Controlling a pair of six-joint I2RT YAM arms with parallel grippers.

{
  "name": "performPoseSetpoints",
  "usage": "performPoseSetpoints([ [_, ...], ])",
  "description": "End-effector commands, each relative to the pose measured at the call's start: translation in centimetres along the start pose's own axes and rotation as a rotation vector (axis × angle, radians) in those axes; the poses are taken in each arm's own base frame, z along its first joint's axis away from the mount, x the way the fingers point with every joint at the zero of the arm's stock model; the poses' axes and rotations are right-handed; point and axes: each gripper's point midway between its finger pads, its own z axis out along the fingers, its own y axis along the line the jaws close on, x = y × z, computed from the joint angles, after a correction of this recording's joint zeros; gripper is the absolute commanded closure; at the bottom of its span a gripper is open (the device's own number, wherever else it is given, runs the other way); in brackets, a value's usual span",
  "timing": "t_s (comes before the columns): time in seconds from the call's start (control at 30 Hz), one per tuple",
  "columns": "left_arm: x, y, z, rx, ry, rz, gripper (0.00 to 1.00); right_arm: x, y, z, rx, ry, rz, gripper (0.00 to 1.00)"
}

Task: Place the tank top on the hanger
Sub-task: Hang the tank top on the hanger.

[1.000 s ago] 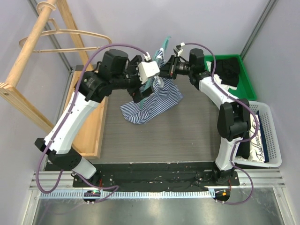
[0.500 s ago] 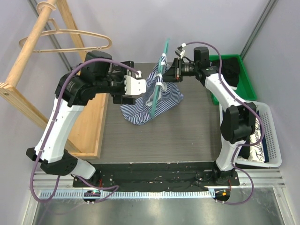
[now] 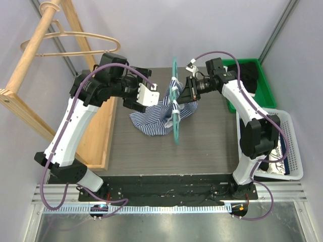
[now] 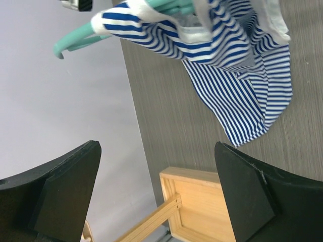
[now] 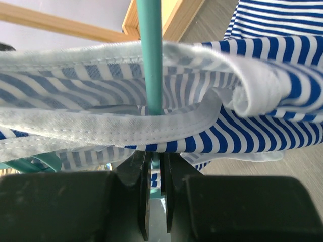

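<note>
The teal hanger is held in the air above the table's far middle, edge-on to the top camera. The striped tank top hangs from it, with its lower part bunched on the table. My right gripper is shut on the hanger, just under the top's white trim. My left gripper hangs open to the left of the tank top, apart from it, with nothing between its fingers. In the left wrist view the tank top and the hanger's end lie ahead.
A wooden rack with a tan hanger stands at the left, its base board along the table's left edge. A green bin with a black garment is at the back right, a white basket at the right.
My left gripper has drawn back to the left, away from the tank top. The right gripper has swung the hanger so that its long end now points down toward the near side.
</note>
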Motion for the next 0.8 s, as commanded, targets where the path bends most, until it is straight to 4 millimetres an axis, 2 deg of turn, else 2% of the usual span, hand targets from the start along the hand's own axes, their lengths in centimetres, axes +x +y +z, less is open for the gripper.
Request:
performPoseSetpoints([
  [0.0,-3.0,2.6,-0.4,-0.069,-0.164,-0.004,0.00,0.8,3.4,-1.6,-0.031,0.007,-0.138,0.99],
  [0.03,-3.8,3.0,-0.9,-0.079,-0.194,0.015,0.00,0.8,3.1,-1.6,-0.024,0.010,-0.131,0.99],
  [0.07,-4.6,2.2,-0.6,-0.029,-0.244,0.030,0.00,0.7,2.7,-1.4,-0.011,0.013,-0.128,0.99],
  [0.13,-5.8,2.3,-1.3,-0.025,-0.290,0.120,0.00,0.7,1.9,-1.2,0.008,0.022,-0.111,0.99],
  [0.2,-6.4,1.2,-1.2,0.023,-0.315,0.165,0.00,0.6,1.4,-1.0,0.016,0.028,-0.105,0.99],
  [0.23,-6.6,1.1,-1.3,0.026,-0.319,0.247,0.00,0.6,1.2,-0.9,0.018,0.030,-0.101,0.99],
  [0.47,-7.6,-2.6,-1.4,0.145,-0.381,0.526,0.00,0.4,0.4,-0.5,0.024,0.037,-0.088,0.99],
  [0.57,-8.2,-3.6,-0.8,0.184,-0.396,0.613,0.00,0.6,0.0,-0.2,0.029,0.045,-0.078,0.99],
  [0.77,-7.9,-6.5,0.8,0.307,-0.375,0.836,0.00,1.3,0.0,0.7,0.025,0.073,-0.074,0.99],
])
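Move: The tank top's strapped-on part, gathered on the teal hanger, lies about 12 cm to the left hand's right, some 3 cm ahead and 10 cm lower. The striped lower part hangs roughly 4 cm right, 2 cm ahead and 28 cm below that hand. The right hand already pinches the hanger, so the gathered part is at its fingertips, about 1 cm left, level in depth and height. Open, the left hand moves about 7 cm right and back towards the right-held hanger, turning 40 degrees clockwise. ##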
